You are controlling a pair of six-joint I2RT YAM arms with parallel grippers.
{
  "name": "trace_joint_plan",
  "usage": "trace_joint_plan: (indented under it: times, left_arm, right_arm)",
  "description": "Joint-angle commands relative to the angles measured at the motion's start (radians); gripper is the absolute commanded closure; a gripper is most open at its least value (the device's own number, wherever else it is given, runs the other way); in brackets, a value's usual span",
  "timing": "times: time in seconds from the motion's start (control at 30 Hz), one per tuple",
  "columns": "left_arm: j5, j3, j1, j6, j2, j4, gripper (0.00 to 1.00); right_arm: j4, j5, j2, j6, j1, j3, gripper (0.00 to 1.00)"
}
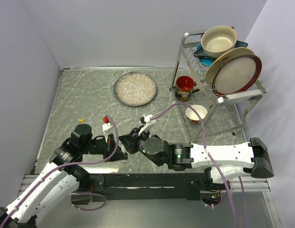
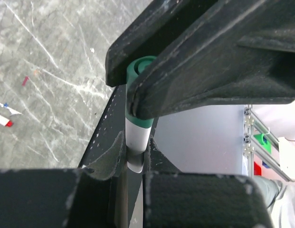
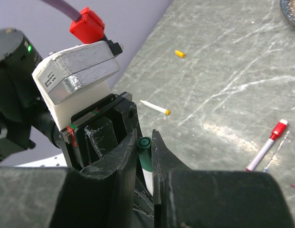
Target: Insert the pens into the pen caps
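Observation:
My left gripper (image 2: 136, 145) is shut on the white barrel of a pen (image 2: 136, 140) and holds it above the table. My right gripper (image 3: 145, 142) is shut on the dark green cap (image 3: 145, 154), which sits on the end of that barrel (image 2: 139, 90). The two grippers meet tip to tip in the top view (image 1: 124, 145). A white pen with a yellow tip (image 3: 154, 107) lies bare on the table. The orange-yellow cap (image 3: 180, 53) lies apart from it, also in the top view (image 1: 80, 120). A pen wearing the red cap (image 3: 267, 146) lies on the table.
A speckled round plate (image 1: 135, 89) sits at the back middle. A dish rack (image 1: 218, 95) with a bowl and plates stands at the back right, with a red mug (image 1: 185, 87) and a small cup (image 1: 196, 113) by its foot. A raised edge bounds the table (image 1: 90, 95).

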Motion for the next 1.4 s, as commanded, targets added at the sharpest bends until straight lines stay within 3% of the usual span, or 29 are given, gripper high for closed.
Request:
trace_joint_plan:
  times: [0.0,0.27,0.47,0.67,0.77,0.97,1.23,1.37]
  left_arm:
    - [-0.239,0.107,0.091,0.006,0.016,0.374,0.99]
    - [-0.229,0.083,0.125,-0.043,0.02,0.431,0.99]
    - [-0.187,0.09,0.125,-0.078,0.037,0.468,0.99]
    - [-0.141,0.087,0.125,-0.101,0.053,0.442,0.99]
    - [-0.149,0.076,0.125,-0.109,0.042,0.391,0.99]
    - [-0.233,0.095,0.125,-0.087,0.039,0.276,0.99]
    - [-0.403,0.106,0.109,-0.184,0.285,0.196,0.99]
    - [-0.532,0.038,-0.054,-0.276,0.4,0.341,0.99]
  right_arm:
    - [-0.306,-0.491,0.06,0.027,0.186,-0.067,1.0]
    - [-0.274,-0.478,0.06,0.098,0.186,-0.095,1.0]
    - [-0.303,-0.291,-0.056,0.145,0.164,-0.077,1.0]
    - [-0.421,-0.019,-0.133,0.097,0.149,0.069,0.62]
    - [-0.482,0.05,-0.173,0.047,0.144,0.115,0.5]
    - [-0.507,0.015,-0.259,0.002,0.143,0.114,0.43]
    - [-0.482,-0.05,-0.336,-0.032,0.146,0.042,0.22]
    - [-0.449,-0.05,-0.373,-0.027,0.144,-0.023,0.18]
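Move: The right fingers already hold the green cap on the upright pen, whose barrel lies some 6 cm below them; from the left fingers, still pinching that barrel, the cap is about 6 cm straight above. The red-capped pen lies on the table roughly 15 cm ahead and 3 cm right of both hands, about 15 cm below the left and 21 cm below the right. A yellow-tipped pen lies some 12 cm ahead, 24 cm left and 15 cm below the left hand. Almost still at first, both hands keep pressing cap and pen together, then rise a little with them; the right fingers open wide, let go of the cap, and that hand backs off about 6 cm and goes right some 9 cm. Keeping its grip, the left carries the pen about 13 cm forward, up then down, turning nearly 30 degrees counter-clockwise. ##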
